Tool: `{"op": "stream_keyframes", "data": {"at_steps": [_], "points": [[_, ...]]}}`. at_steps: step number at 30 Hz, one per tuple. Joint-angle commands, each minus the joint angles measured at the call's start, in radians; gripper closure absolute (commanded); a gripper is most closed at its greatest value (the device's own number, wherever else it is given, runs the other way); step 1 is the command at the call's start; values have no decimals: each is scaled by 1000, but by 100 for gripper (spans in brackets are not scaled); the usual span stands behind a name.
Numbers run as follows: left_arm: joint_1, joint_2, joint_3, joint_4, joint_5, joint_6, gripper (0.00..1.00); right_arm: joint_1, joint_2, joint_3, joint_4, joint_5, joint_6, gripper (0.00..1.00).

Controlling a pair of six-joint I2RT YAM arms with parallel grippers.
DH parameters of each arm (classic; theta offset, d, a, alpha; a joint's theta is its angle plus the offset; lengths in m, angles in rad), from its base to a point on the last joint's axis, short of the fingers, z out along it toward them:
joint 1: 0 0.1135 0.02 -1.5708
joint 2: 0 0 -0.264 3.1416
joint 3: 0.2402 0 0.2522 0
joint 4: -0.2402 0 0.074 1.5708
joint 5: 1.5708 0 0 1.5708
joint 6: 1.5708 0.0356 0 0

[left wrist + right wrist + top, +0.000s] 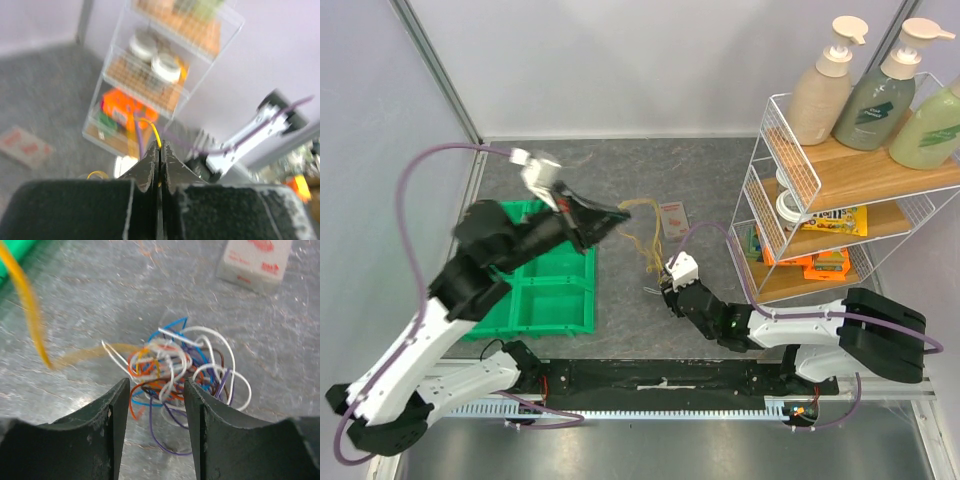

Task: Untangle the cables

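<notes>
The cables lie in a tangled heap of white, orange, blue, purple, brown and yellow wires on the grey table, just beyond my right gripper. That gripper is open and low over the table, with a few wire loops reaching between its fingers. My left gripper is raised and shut on a yellow cable. From above, the yellow cable runs blurred from the left gripper down to the cables beside the right gripper.
A green compartment tray sits on the left under the left arm. A small white packet lies behind the heap. A white wire rack with bottles, tape rolls and packets stands on the right.
</notes>
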Motion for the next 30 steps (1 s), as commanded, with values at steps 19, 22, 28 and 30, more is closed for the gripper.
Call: {"op": "stream_keyframes", "data": {"at_steps": [19,22,28,30], "points": [[45,216,533,-370,-650,294,98,-9,-128,53,-118,-98,-85,14],[186,262,487,-360,-554,276,98,-9,-180,14,-95,-105,-141,13],[459,304,331,-203,-252,150,98,-10,-315,-116,26,-118,-155,13],[496,336,311,-185,-224,140,98,-10,-357,-133,32,-116,-162,12]]}}
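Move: The left hand, already pinching the yellow cable, hangs high; the clear table it swings towards lies about 30 cm ahead, 12 cm left and 36 cm below, with the green tray's middle some 12 cm ahead and 22 cm left, the sponge box 22 cm ahead and 9 cm right. From the right hand the cable tangle is roughly 4 cm ahead, straight on and 3 cm lower, the sponge box 18 cm ahead and 1 cm right. Keeping its pinch on the yellow cable, the left hand whips it up and away from the tangle, about 17 cm up and 8 cm left, then sweeps forward, farther left and down again over the clear table beyond the tray, turning some 45 degrees counter-clockwise until the fingers point mostly forward. The half-open right hand dips a little down and right beside the tangle, then spreads its fingers wide and backs up off it. ##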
